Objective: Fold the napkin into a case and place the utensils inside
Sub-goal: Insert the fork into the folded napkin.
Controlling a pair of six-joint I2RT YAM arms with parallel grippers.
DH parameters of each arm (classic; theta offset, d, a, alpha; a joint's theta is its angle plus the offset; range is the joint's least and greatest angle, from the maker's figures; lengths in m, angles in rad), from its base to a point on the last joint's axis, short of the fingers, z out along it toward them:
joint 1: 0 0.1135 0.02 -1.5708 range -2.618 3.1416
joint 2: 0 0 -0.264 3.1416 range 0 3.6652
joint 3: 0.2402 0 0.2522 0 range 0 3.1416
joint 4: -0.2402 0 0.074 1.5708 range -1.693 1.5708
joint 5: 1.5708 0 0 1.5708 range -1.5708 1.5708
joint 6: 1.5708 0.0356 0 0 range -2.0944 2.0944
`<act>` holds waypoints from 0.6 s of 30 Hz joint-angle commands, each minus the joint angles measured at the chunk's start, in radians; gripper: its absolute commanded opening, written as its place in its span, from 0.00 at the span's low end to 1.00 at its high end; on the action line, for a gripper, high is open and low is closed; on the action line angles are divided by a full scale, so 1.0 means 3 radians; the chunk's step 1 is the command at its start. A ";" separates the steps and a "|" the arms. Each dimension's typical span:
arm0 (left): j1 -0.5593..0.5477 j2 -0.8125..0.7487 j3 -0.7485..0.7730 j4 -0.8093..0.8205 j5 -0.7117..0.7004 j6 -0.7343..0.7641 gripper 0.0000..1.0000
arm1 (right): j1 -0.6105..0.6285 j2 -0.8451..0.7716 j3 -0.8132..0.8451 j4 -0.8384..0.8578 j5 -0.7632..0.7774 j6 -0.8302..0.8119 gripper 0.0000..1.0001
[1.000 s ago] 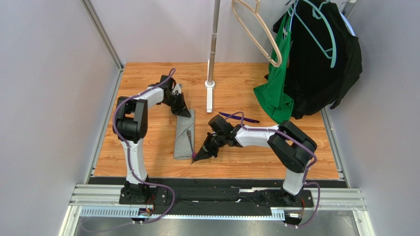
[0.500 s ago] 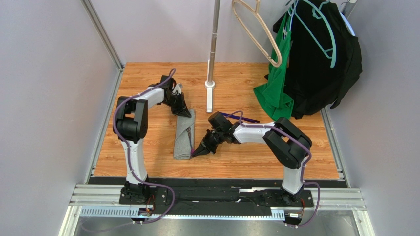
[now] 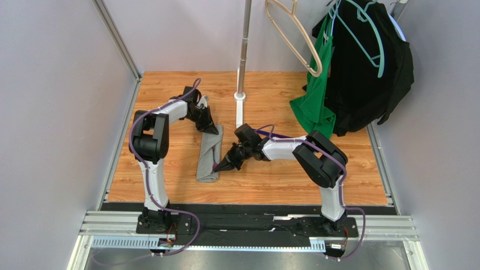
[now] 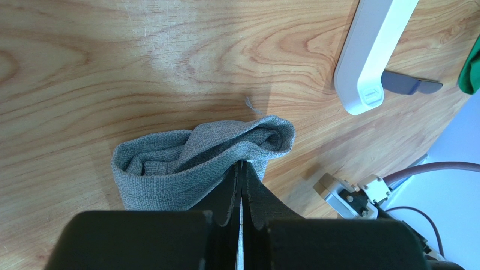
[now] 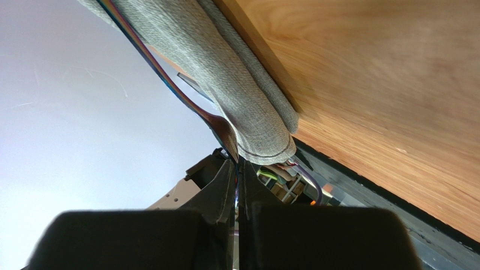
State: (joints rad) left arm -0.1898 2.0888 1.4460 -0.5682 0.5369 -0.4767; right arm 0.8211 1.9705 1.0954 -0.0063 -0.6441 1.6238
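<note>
The heather-grey napkin [image 3: 209, 156] lies as a narrow folded case left of centre on the wooden table. My left gripper [image 3: 212, 130] is shut on its far end, where the cloth [image 4: 169, 174] bunches around the fingertips [image 4: 243, 164]. My right gripper [image 3: 217, 167] is shut on the head of the iridescent purple fork [image 5: 169, 84], at the napkin's right edge near its near end. The fork's handle runs along the cloth [image 5: 236, 95], and I cannot tell whether it lies on top or between the layers. The dark purple utensil [image 4: 408, 84] peeks out behind the rack foot; the right arm mostly hides it from above.
A white rack foot [image 3: 239, 115] with a metal pole [image 3: 244, 45] stands just beyond the napkin. A green garment [image 3: 315, 107] and a black garment [image 3: 366, 67] hang at the back right with hangers. Metal rails edge the table left and right.
My right gripper has carried the fork left and away from me, up to the napkin's right edge. The left gripper has held still on the far end.
</note>
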 commanded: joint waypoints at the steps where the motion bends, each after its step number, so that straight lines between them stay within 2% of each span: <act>1: -0.0042 -0.0111 -0.0059 -0.0023 -0.0031 -0.0006 0.00 | -0.0027 0.0063 0.0138 0.0215 0.0163 0.0064 0.00; 10: -0.0042 -0.0167 -0.0044 -0.0023 0.0020 0.0004 0.01 | -0.0032 0.0105 -0.0020 0.0537 0.0368 0.0253 0.00; 12: -0.0042 -0.0320 -0.0075 0.0007 -0.0015 -0.0017 0.11 | -0.0037 0.0094 -0.0077 0.0604 0.0363 0.0278 0.00; 13: -0.0037 -0.0386 -0.0080 -0.0013 -0.0071 -0.0032 0.27 | -0.0037 0.0094 -0.0102 0.0624 0.0363 0.0304 0.00; 16: -0.0012 -0.0693 -0.0070 -0.0125 -0.0240 -0.0027 0.38 | -0.0042 0.0099 -0.0164 0.0706 0.0378 0.0299 0.00; 18: 0.0054 -0.0948 -0.0232 -0.0131 -0.0256 -0.0057 0.40 | -0.0042 0.0120 -0.0200 0.0782 0.0363 0.0345 0.00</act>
State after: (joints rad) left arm -0.1909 1.9800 1.4113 -0.5873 0.5007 -0.4911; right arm 0.8207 1.9930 1.0561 0.1535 -0.5648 1.6814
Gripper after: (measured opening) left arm 0.380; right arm 0.016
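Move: The right hand grips the fork by its tines, handle pointing forward into the fold. The folded napkin's middle lies about 9 cm ahead of this hand, 3 cm to its left and 4 cm lower; the knife is some 18 cm ahead and 21 cm right. The left hand pinches the napkin's far end, the napkin's middle about 10 cm back and 3 cm left; the white stand foot lies some 9 cm ahead and 9 cm right. Forward along the napkin by about 2 cm and slightly left, the right hand keeps its grip on the tines and slides the fork farther along the fold, its wrist turning slightly clockwise; then its advance stops and it sinks about 1 cm. Late on, the left hand opens its fingers, lets go of the far end and rises about 3 cm. ##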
